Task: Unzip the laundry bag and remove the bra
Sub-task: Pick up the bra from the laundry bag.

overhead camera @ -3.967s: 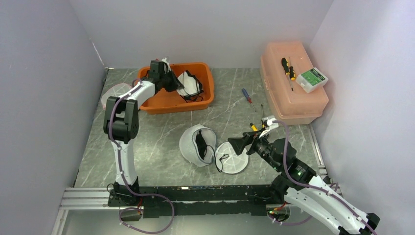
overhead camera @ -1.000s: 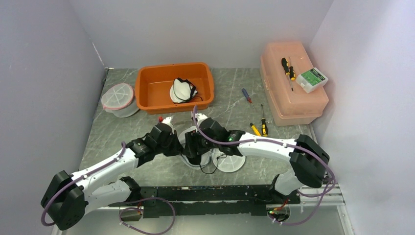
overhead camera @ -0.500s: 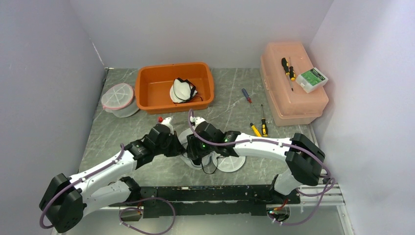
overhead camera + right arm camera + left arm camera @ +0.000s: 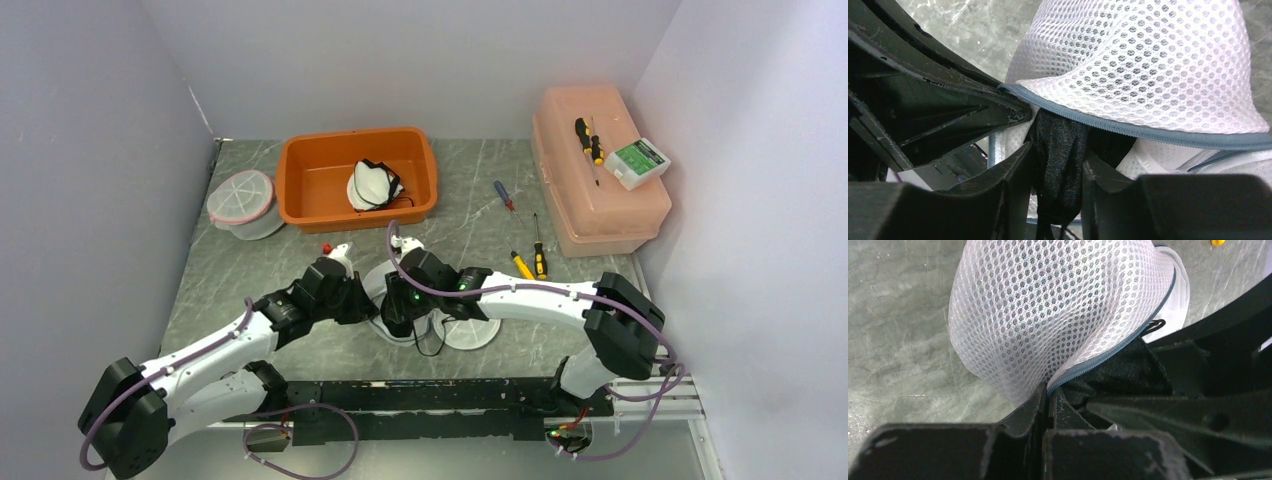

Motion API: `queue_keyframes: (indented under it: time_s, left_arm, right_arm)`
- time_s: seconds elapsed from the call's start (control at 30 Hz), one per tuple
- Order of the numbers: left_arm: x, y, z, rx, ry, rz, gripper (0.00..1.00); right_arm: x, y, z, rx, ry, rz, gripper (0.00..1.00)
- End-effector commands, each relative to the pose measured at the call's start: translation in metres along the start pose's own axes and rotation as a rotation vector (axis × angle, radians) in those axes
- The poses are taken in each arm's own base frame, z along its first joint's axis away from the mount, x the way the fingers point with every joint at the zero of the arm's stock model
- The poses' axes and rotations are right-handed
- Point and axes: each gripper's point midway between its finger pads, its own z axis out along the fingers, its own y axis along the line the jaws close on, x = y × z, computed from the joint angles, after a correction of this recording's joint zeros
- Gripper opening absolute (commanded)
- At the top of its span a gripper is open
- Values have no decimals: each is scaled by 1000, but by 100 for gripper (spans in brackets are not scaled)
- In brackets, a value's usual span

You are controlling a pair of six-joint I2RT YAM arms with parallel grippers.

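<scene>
The white mesh laundry bag lies unzipped mid-table, its grey zipper edge lifted. My left gripper is shut on the bag's rim right at the zipper. The black bra hangs out of the opening, and my right gripper is closing on a fold of it, the fabric filling the gap between both fingers. In the top view both grippers meet over the bag and hide most of it. The bag's round flap lies to the right.
An orange bin at the back holds a white cupped garment. A second round mesh bag stands left of it. Screwdrivers lie to the right, near a pink lidded box.
Over the last second my right gripper's jaws have narrowed onto the black fabric. Both arms have hardly shifted. Four seconds ago the left arm was at the orange bin.
</scene>
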Motion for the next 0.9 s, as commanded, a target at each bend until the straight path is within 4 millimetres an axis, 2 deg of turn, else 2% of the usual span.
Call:
queue_keyframes:
  time_s: [0.0, 0.1, 0.2, 0.23, 0.37, 0.6, 0.73, 0.87]
  left_arm:
    - [-2, -8, -4, 38, -10, -6, 3]
    - [-4, -10, -5, 41, -17, -5, 3]
    - [-6, -11, -6, 40, -20, -3, 3]
    - [-7, -11, -7, 39, -22, -2, 3]
    - [-11, -14, -9, 36, -30, 1, 3]
    - [-26, -20, -12, 28, -71, 31, 3]
    - [-33, -24, -7, 24, -76, 42, 3]
    - [-40, -33, 0, 46, -82, 52, 3]
  right_arm:
    - [-10, 7, -4, -23, -42, -1, 35]
    - [-9, 6, -6, -23, -35, -12, 23]
    - [-11, 11, -15, -60, -30, -32, 2]
    - [-12, 14, -18, -80, -32, -39, 0]
    - [-17, 26, -40, -180, -33, -72, 0]
    - [-29, 27, -89, -340, -45, -77, 0]
    - [-34, 35, -117, -435, -54, -104, 0]
    - [-53, 37, -149, -489, -130, -102, 0]
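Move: The black bra lies bunched between the right hand's open fingers, its middle about 2 cm below and 1 cm back of them. The laundry bag around it has its middle roughly 1 cm farther out and 1 cm right of that hand, 3 cm down. Its opened mesh lid lies about 15 cm to the right and 2 cm back, some 4 cm down. From the left hand, shut on the zipper rim, the bra is about 4 cm right, 1 cm back and 3 cm down. The black bra is pinched as the right fingers close on it inside the bag; the right hand then draws it up about 11 cm and 4 to 5 cm to the right, the fingers swinging some 20 degrees towards level. The left hand keeps its pinch on the zipper rim, stays nearly still, then rises about 2 cm and eases slightly forward late on. ##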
